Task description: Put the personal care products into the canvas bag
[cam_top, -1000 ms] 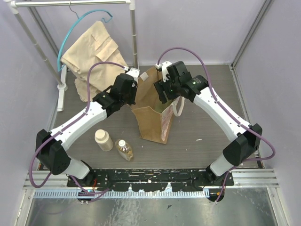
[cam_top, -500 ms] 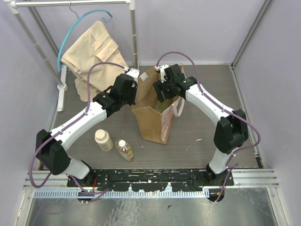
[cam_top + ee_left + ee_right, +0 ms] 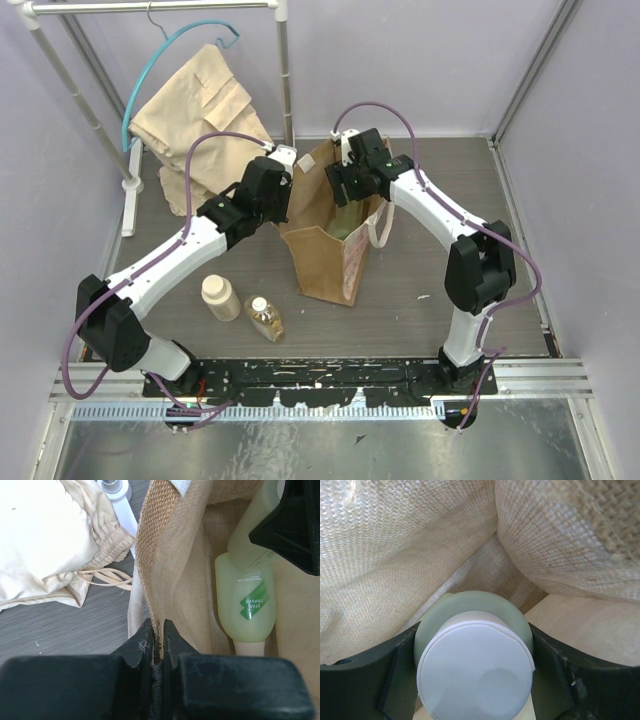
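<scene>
The tan canvas bag (image 3: 322, 255) stands open mid-table. My left gripper (image 3: 284, 206) is shut on its left rim (image 3: 159, 635) and holds it open. My right gripper (image 3: 346, 190) is in the bag's mouth, shut on a green bottle with a white cap (image 3: 474, 667), with canvas walls close around it. In the left wrist view that bottle (image 3: 252, 522) hangs above a second green bottle with a cream top (image 3: 247, 602), which lies inside the bag. A cream bottle (image 3: 220, 297) and an amber white-capped bottle (image 3: 265, 318) lie on the table left of the bag.
A beige garment (image 3: 195, 110) hangs from a teal hanger on a white rack (image 3: 285, 70) at the back left, and its cloth shows near the bag (image 3: 45, 545). The rack's foot (image 3: 130, 200) rests on the table. Walls close in both sides.
My right gripper has moved back and lower into the bag's mouth with the green bottle, and its elbow has folded in. The left arm has not moved.
</scene>
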`<state>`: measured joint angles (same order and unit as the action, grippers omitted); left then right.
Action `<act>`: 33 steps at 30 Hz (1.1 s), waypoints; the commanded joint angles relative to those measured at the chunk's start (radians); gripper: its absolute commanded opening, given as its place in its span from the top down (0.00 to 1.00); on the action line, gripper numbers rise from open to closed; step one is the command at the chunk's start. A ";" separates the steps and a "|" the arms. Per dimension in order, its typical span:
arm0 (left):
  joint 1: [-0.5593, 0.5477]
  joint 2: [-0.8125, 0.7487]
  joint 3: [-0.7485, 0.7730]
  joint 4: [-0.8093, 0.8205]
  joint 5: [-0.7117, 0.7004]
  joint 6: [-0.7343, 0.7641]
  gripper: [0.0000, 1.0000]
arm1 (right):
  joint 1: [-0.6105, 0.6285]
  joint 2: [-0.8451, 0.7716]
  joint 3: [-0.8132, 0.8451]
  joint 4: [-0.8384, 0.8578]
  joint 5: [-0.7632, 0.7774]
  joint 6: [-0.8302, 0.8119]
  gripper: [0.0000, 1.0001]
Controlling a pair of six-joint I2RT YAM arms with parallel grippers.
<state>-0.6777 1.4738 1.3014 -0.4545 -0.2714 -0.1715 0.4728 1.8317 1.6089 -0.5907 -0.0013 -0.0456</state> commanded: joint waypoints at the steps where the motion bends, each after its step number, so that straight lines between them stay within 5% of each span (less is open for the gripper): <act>1: 0.001 -0.031 -0.018 0.005 -0.009 0.008 1.00 | -0.009 0.004 0.031 -0.012 0.048 -0.014 0.99; 24: 0.001 -0.033 -0.022 0.003 -0.010 0.002 1.00 | -0.004 -0.217 -0.109 -0.187 0.077 0.021 0.99; 33: 0.000 -0.025 -0.022 0.015 -0.009 -0.004 1.00 | 0.048 -0.274 -0.151 -0.184 -0.034 0.059 0.99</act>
<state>-0.6777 1.4719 1.2907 -0.4492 -0.2718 -0.1696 0.4812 1.6390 1.4559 -0.7609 0.0032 -0.0143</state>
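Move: My right hand already holds the green bottle upright by its white-capped top, down inside the bag's far half. The open spot at the bag's near right side lies about 7 cm back and 3 cm to the right, some 12 cm below. The pump bottle lies on the bag floor roughly 4 cm back and 2 cm left. My left hand keeps the bag's left rim; from it that spot is around 17 cm right and 2 cm back, some 15 cm lower. With my left hand still pinching the left rim and staying put, I hold the green bottle where it is for a moment, then draw it back about 7 cm and some 3 cm to the right, level, past the lying pump bottle towards the bag's near right side. My right fingers keep their hold, tipping slightly further down. ##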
